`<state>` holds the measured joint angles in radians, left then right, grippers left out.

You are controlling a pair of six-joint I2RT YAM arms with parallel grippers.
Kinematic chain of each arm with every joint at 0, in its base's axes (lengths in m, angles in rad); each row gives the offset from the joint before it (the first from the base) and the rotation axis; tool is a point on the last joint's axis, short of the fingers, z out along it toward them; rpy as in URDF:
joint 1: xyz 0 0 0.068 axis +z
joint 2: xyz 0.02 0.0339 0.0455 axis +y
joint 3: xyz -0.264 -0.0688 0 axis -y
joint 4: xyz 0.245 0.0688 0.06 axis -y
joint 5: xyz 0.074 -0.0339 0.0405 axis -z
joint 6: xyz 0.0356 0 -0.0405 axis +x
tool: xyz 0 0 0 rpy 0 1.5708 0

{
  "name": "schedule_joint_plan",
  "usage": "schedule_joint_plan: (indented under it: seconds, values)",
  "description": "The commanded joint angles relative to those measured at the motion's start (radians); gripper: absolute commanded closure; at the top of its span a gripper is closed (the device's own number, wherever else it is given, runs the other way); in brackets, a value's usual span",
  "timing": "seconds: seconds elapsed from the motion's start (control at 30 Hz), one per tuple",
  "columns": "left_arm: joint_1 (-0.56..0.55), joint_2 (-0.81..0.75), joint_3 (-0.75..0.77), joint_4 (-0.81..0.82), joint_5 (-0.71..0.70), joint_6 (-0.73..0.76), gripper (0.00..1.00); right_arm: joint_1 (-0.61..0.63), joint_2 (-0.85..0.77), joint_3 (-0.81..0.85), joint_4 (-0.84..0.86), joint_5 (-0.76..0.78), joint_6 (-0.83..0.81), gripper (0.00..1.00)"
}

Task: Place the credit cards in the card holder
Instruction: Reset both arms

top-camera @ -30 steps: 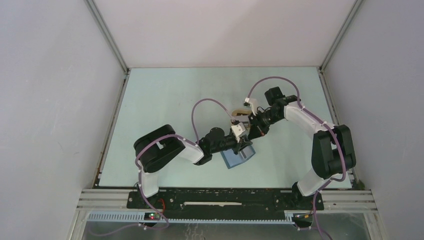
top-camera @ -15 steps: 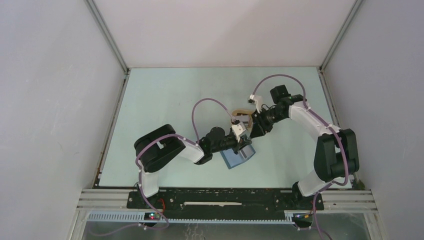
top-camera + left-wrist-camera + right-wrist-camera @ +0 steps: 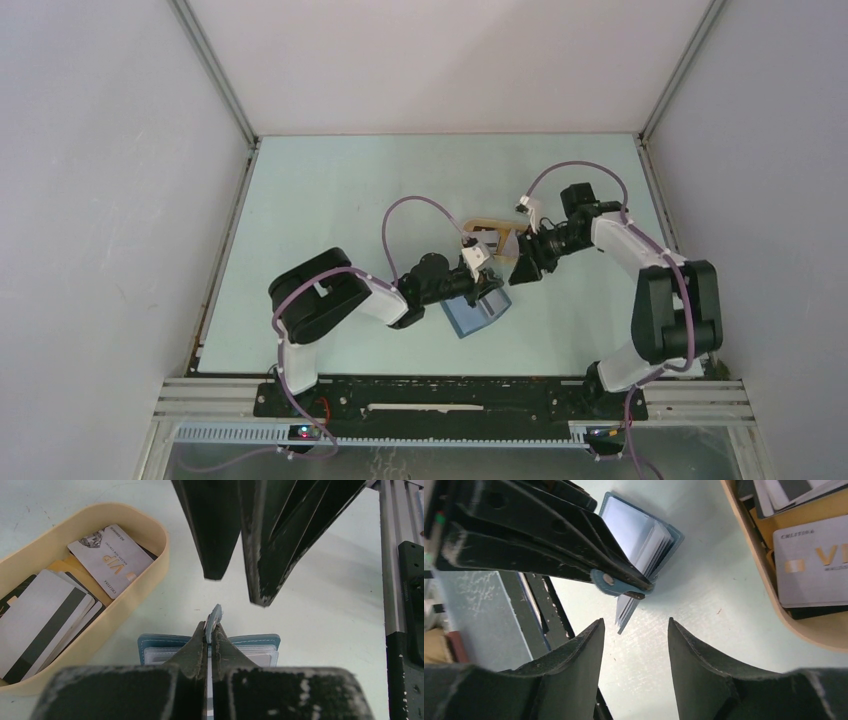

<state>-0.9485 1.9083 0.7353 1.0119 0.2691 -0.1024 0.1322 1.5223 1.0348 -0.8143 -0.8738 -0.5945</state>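
Note:
The card holder point(image 3: 470, 318), a teal-blue wallet, lies open on the table with its pale pockets point(image 3: 636, 527) fanned out. My left gripper point(image 3: 211, 626) is shut on the wallet's snap-button tab point(image 3: 608, 580), holding that flap up. My right gripper point(image 3: 635, 624) is open and empty, just to the right of the wallet point(image 3: 155, 645) and facing it; its fingers point(image 3: 215, 530) hang over the table in the left wrist view. The credit cards point(image 3: 110, 560), a whitish VIP one and striped grey ones, lie in the beige tray point(image 3: 488, 222).
The beige oval tray point(image 3: 155, 555) stands just behind the wallet, between the two grippers. The black frame rail point(image 3: 400, 605) runs along the near table edge. Grey enclosure walls point(image 3: 110, 200) close the sides and the back.
My right gripper has opened and drawn back to the right, away from the wallet. My left gripper has closed fully on the tab and stayed in place.

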Motion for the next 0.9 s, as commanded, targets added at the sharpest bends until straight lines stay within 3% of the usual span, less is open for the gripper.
schedule_joint_plan:
  seconds: [0.0, 0.43, 0.87]
  values:
    - [0.011, 0.012, 0.034, 0.064, 0.015, -0.022, 1.0, -0.013, 0.089, 0.003, -0.014, -0.086, 0.029, 0.41]
    - [0.028, 0.026, 0.038, 0.093, 0.021, -0.069, 1.0, -0.013, 0.199, 0.009, -0.04, -0.146, 0.02, 0.43]
    - [0.035, 0.041, 0.049, 0.11, 0.007, -0.108, 1.0, 0.089, 0.224, -0.012, 0.073, -0.046, 0.131, 0.47]
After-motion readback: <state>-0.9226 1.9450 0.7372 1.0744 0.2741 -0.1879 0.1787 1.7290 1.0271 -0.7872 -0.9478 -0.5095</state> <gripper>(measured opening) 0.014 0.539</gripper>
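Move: About 5 cm left of the right hand, roughly 1 cm back and 1 cm lower, the card holder's raised flap stands in the left fingers. The holder's body lies some 9 cm left, 7 cm back and 7 cm below the right hand; the card tray is 8 cm ahead, 4 cm left and 8 cm below. For the left hand, the flap is right at its fingertips, the body about 4 cm back, 3 cm left and 6 cm beneath. Sinking beside the pinched flap, the right hand drops about 4 cm, mostly early on, while easing slightly back; it then slides some 2 cm left, closing in sideways on the left fingers. It rolls about 15 degrees, its forward side going down, and its fingers stay open, with no touch to be seen. The left hand keeps its pinch on the flap, creeping about 1 cm forward. ##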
